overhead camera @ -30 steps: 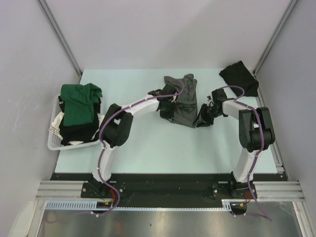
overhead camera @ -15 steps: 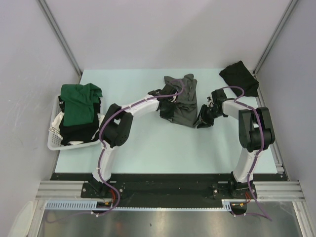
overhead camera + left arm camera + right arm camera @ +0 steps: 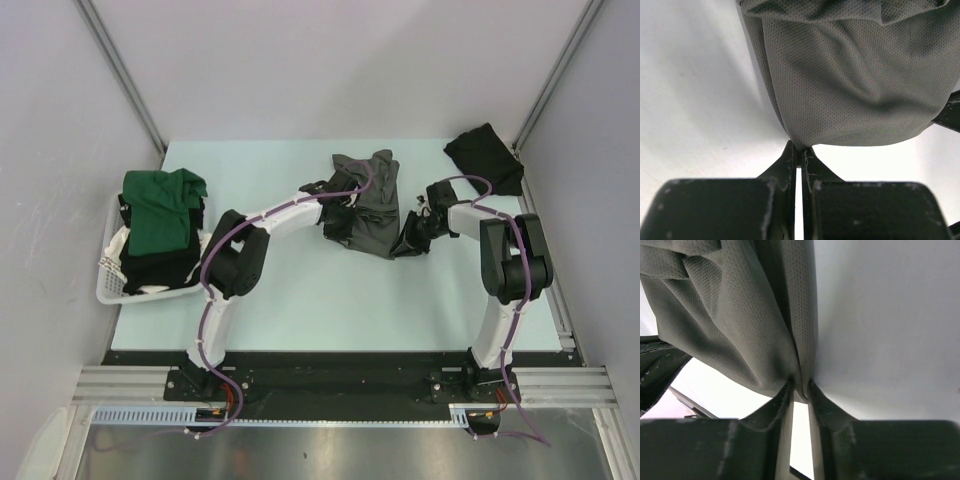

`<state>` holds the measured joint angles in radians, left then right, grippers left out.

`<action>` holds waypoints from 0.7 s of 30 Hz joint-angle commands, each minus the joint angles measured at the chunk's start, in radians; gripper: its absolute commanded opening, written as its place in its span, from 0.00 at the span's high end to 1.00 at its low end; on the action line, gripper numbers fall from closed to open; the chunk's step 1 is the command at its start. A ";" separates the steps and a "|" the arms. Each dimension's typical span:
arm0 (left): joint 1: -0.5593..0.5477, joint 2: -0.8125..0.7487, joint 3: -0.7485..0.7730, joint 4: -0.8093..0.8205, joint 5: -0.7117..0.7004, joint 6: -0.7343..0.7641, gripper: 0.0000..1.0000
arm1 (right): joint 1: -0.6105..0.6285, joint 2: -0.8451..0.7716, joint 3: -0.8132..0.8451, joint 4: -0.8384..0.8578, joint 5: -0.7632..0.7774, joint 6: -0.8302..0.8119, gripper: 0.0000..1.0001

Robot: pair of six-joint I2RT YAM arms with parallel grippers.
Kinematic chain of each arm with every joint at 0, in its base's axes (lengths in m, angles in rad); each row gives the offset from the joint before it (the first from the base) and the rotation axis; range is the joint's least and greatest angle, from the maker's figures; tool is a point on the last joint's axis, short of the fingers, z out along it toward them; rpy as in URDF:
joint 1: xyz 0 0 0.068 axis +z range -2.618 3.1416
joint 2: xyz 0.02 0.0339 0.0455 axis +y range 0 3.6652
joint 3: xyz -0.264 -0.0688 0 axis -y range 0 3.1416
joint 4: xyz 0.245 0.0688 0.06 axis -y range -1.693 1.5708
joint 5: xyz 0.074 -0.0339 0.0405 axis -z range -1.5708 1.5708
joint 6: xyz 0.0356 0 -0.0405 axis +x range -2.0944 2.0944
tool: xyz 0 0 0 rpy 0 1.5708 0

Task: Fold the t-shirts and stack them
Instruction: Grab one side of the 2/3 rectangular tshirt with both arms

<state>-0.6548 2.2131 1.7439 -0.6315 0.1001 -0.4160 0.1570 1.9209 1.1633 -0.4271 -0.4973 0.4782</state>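
Note:
The charcoal grey t-shirt (image 3: pixel 368 205) lies bunched at the middle back of the table. My left gripper (image 3: pixel 338 222) is shut on its left edge; the left wrist view shows the grey cloth (image 3: pixel 850 85) pinched between the fingertips (image 3: pixel 800 152). My right gripper (image 3: pixel 408 240) is shut on its right lower corner; the right wrist view shows the cloth (image 3: pixel 740 325) pinched at the tips (image 3: pixel 801 390). The black t-shirt (image 3: pixel 485 158) lies folded at the back right. The dark green t-shirt (image 3: pixel 160 208) drapes over the basket at the left.
A white slatted basket (image 3: pixel 112 285) stands at the left table edge with dark cloth (image 3: pixel 160 268) under the green shirt. Grey walls and metal posts enclose the pale table (image 3: pixel 330 300).
The right gripper has closed further on the shirt corner. The left arm and the shirts look unchanged.

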 commanded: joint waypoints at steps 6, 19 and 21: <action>0.009 -0.059 0.012 -0.016 -0.017 0.013 1.00 | 0.010 -0.008 0.004 0.031 -0.001 -0.006 1.00; 0.009 -0.064 0.118 -0.065 -0.048 0.040 1.00 | -0.045 -0.101 0.054 -0.004 -0.017 -0.020 1.00; 0.009 -0.066 0.153 -0.086 -0.059 0.052 1.00 | -0.051 -0.114 0.073 -0.015 -0.011 -0.024 1.00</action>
<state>-0.6544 2.2120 1.8053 -0.6830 0.0803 -0.4076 0.1246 1.8843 1.1694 -0.4259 -0.5041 0.4728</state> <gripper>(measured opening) 0.017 0.010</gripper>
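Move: The near right corner of the folded grey t-shirt is right between my right fingertips, level with them. My left hand already pinches the near left corner; from it that right corner lies about 13 cm to the right and 3 cm back. The t-shirt's middle is some 11 cm ahead and 7 cm to the left of my right hand, 1 cm lower. The folded black t-shirt lies roughly 21 cm ahead and 19 cm right of my right hand. I shut my partly open right fingers on the near right corner of the grey t-shirt, then draw it up about 1.5 cm and roughly 1 cm each to the right and forward, away from my left hand. My left hand keeps its pinch on the near left corner, stays still at first, then rises about 1.5 cm alongside, easing slightly forward. ##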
